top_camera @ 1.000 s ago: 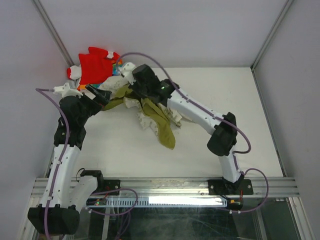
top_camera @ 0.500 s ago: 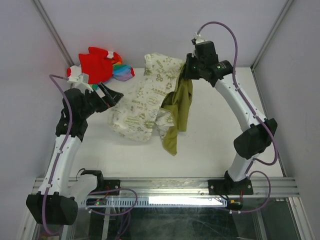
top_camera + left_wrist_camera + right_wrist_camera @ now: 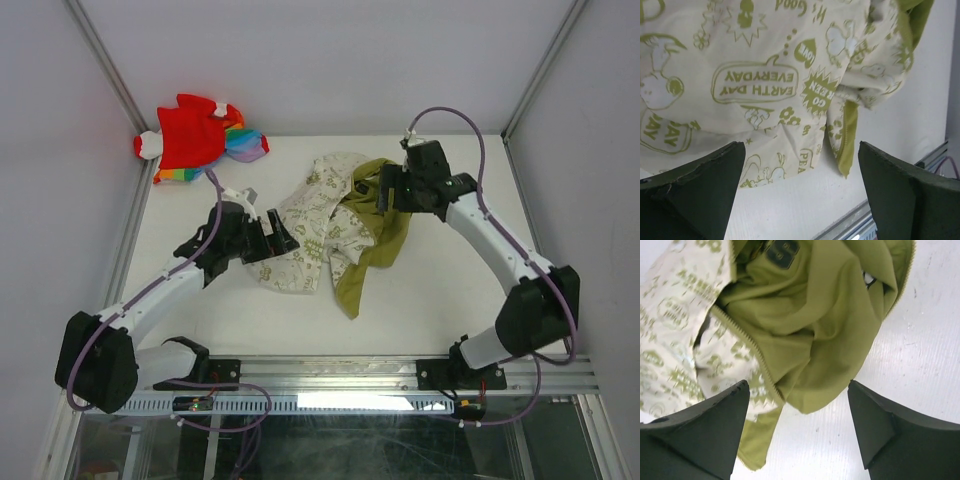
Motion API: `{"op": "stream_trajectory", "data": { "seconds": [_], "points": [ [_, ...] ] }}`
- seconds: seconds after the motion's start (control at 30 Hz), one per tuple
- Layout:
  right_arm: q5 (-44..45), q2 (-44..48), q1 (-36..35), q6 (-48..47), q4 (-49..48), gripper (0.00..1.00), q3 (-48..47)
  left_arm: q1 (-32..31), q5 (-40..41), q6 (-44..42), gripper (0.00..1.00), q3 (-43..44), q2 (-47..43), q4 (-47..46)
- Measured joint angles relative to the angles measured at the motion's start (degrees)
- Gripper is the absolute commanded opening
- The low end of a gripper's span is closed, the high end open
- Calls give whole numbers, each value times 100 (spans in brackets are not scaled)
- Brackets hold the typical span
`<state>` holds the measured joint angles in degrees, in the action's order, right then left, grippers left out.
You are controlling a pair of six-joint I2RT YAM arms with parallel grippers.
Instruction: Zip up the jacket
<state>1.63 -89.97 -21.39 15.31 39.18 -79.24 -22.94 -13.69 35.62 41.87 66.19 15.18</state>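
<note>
The cream jacket (image 3: 305,235) with olive prints lies crumpled mid-table, its olive lining (image 3: 375,225) turned out on the right side. My left gripper (image 3: 277,240) is open at the jacket's left edge. In the left wrist view (image 3: 800,200) it is empty over bare table, with the printed fabric (image 3: 740,75) just ahead. My right gripper (image 3: 386,190) is open over the lining. In the right wrist view (image 3: 797,435) it holds nothing, and the lining (image 3: 810,330) and a line of zipper teeth (image 3: 747,345) lie ahead.
A red and rainbow-coloured garment (image 3: 195,135) lies at the back left corner. Walls close the table at the back and both sides. A metal rail (image 3: 330,375) runs along the near edge.
The right gripper let go of the lifted jacket, which dropped in a heap on the table, and the right arm came down. The left gripper moved right to the jacket's left edge.
</note>
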Motion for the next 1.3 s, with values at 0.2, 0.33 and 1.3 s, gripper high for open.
{"op": "stream_trajectory", "data": {
  "seconds": [0.2, 0.33, 1.3],
  "points": [
    [-199, 1283, -396, -46, -636, 83, 1414, -872, 846, 116, 99, -310, 396, 44],
    [-260, 1285, -811, -44, -1058, 83, 2063, -1478, 1700, 240, 99, -310, 754, 299],
    [271, 1241, -2275, 398, -2256, 84, 3480, 103, 4448, -1228, 2, 3689, 1801, 752]
  ]
}}
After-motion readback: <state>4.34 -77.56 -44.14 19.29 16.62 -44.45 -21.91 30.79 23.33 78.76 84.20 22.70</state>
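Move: Some 4 cm back and 11 below the left hand, about 1 cm to its left, lies the near hem of the jacket's cream panel; the red cloth is roughly 22 cm ahead and 19 left, at table height. For the right hand, the olive zip strip sticks out about 17 cm back, 7 left and 16 below, the folded cream corner 7 back and 7 left, likewise low. Sinking about 11 cm and drawing back some 4, the open left hand drops to the near hem, rolls its left side up about 30 degrees and, easing forward, pinches the cream cloth shut, then sweeps it up some 25 cm, forward and left towards the red cloth. The right hand, still open, goes back about 13 cm, down and left to above the olive zip strip, turning some 20 degrees counter-clockwise. ##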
